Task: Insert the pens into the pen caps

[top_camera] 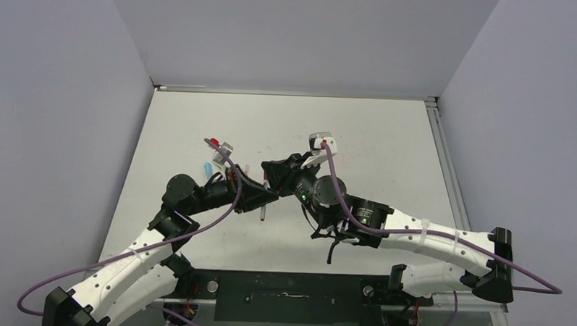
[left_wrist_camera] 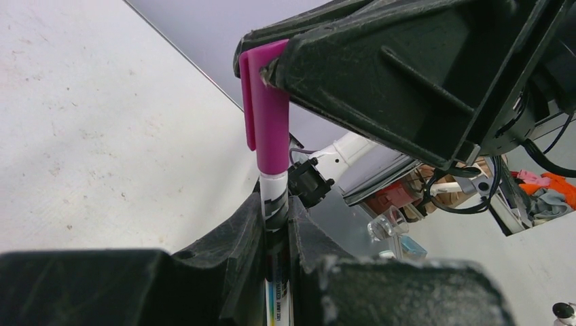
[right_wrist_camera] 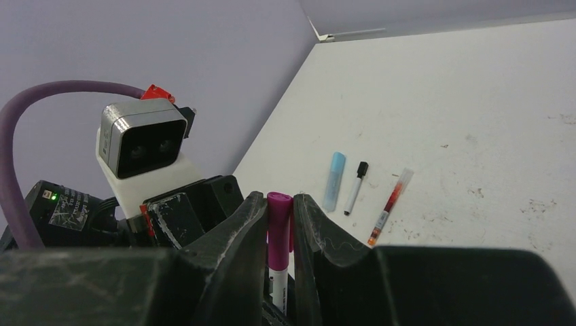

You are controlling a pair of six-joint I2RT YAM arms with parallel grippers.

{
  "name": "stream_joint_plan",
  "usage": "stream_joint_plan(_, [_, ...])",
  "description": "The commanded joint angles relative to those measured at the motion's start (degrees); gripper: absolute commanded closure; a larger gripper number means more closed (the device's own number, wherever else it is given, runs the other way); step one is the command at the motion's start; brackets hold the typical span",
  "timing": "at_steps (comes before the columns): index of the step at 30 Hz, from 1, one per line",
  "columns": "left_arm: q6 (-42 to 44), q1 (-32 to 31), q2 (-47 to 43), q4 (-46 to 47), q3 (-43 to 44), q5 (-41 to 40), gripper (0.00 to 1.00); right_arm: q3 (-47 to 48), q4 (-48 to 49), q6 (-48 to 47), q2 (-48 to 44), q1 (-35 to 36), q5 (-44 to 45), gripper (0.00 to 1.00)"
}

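Note:
Both grippers meet above the table's middle, on one pen. My left gripper [left_wrist_camera: 275,221] [top_camera: 271,196] is shut on the pen's white printed barrel [left_wrist_camera: 274,195]. A magenta pen cap [left_wrist_camera: 269,125] [right_wrist_camera: 278,221] sits on the barrel's end, and my right gripper [right_wrist_camera: 278,212] [top_camera: 270,178] is shut on that cap. The white barrel [right_wrist_camera: 277,284] shows just below the cap between the right fingers. On the table beyond lie a light-blue cap [right_wrist_camera: 334,180] [top_camera: 207,167], a thin white pen with a black tip [right_wrist_camera: 356,187] and a red pen [right_wrist_camera: 390,206], side by side and apart.
The left arm's wrist camera [right_wrist_camera: 142,146] and purple cable [right_wrist_camera: 41,102] stand close to the right gripper. Lavender walls close the table [top_camera: 373,137] at the back and sides. A metal rail [top_camera: 445,161] runs along the right edge.

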Motion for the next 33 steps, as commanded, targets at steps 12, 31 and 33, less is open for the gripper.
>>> stream_joint_plan(12, [12.72, 0.10, 0.19, -9.87, 6.41, -0.18, 1.00, 3.57, -5.60, -5.81, -4.78, 2.23, -2.62, 0.45])
stream_joint_plan(31, [27.86, 0.10, -3.74, -28.28, 10.35, -1.30, 1.00, 13.64, -19.68, -1.05, -2.43, -8.63, -16.21, 0.43])
stream_joint_plan(33, [28.97, 0.10, -4.05, -29.42, 10.88, -1.52, 1.00, 13.48, -19.05, -0.71, -1.59, -9.75, -20.15, 0.44])
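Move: The pink cap is already on the end of the pen in my left hand. Its middle lies about 3 cm ahead of and 5 cm above my left hand, and right between my right fingers, some 1 cm below their grip. From my right hand, roughly 26 cm down on the table, the red pen lies about 12 cm ahead and 10 cm left, the black-capped marker 14 ahead and 19 left, the blue pen 16 ahead and 23 left. I open my right fingers from nearly shut to over half and let go of the pink cap, backing off about 2 cm, then swinging right and up, finally forward again, to end some 4 cm to the right and 4 cm higher. My left hand keeps its pinch on the pen; after a slight rise I lower it about 4 cm, drift a little left and tip its fingers down some 15 degrees. ##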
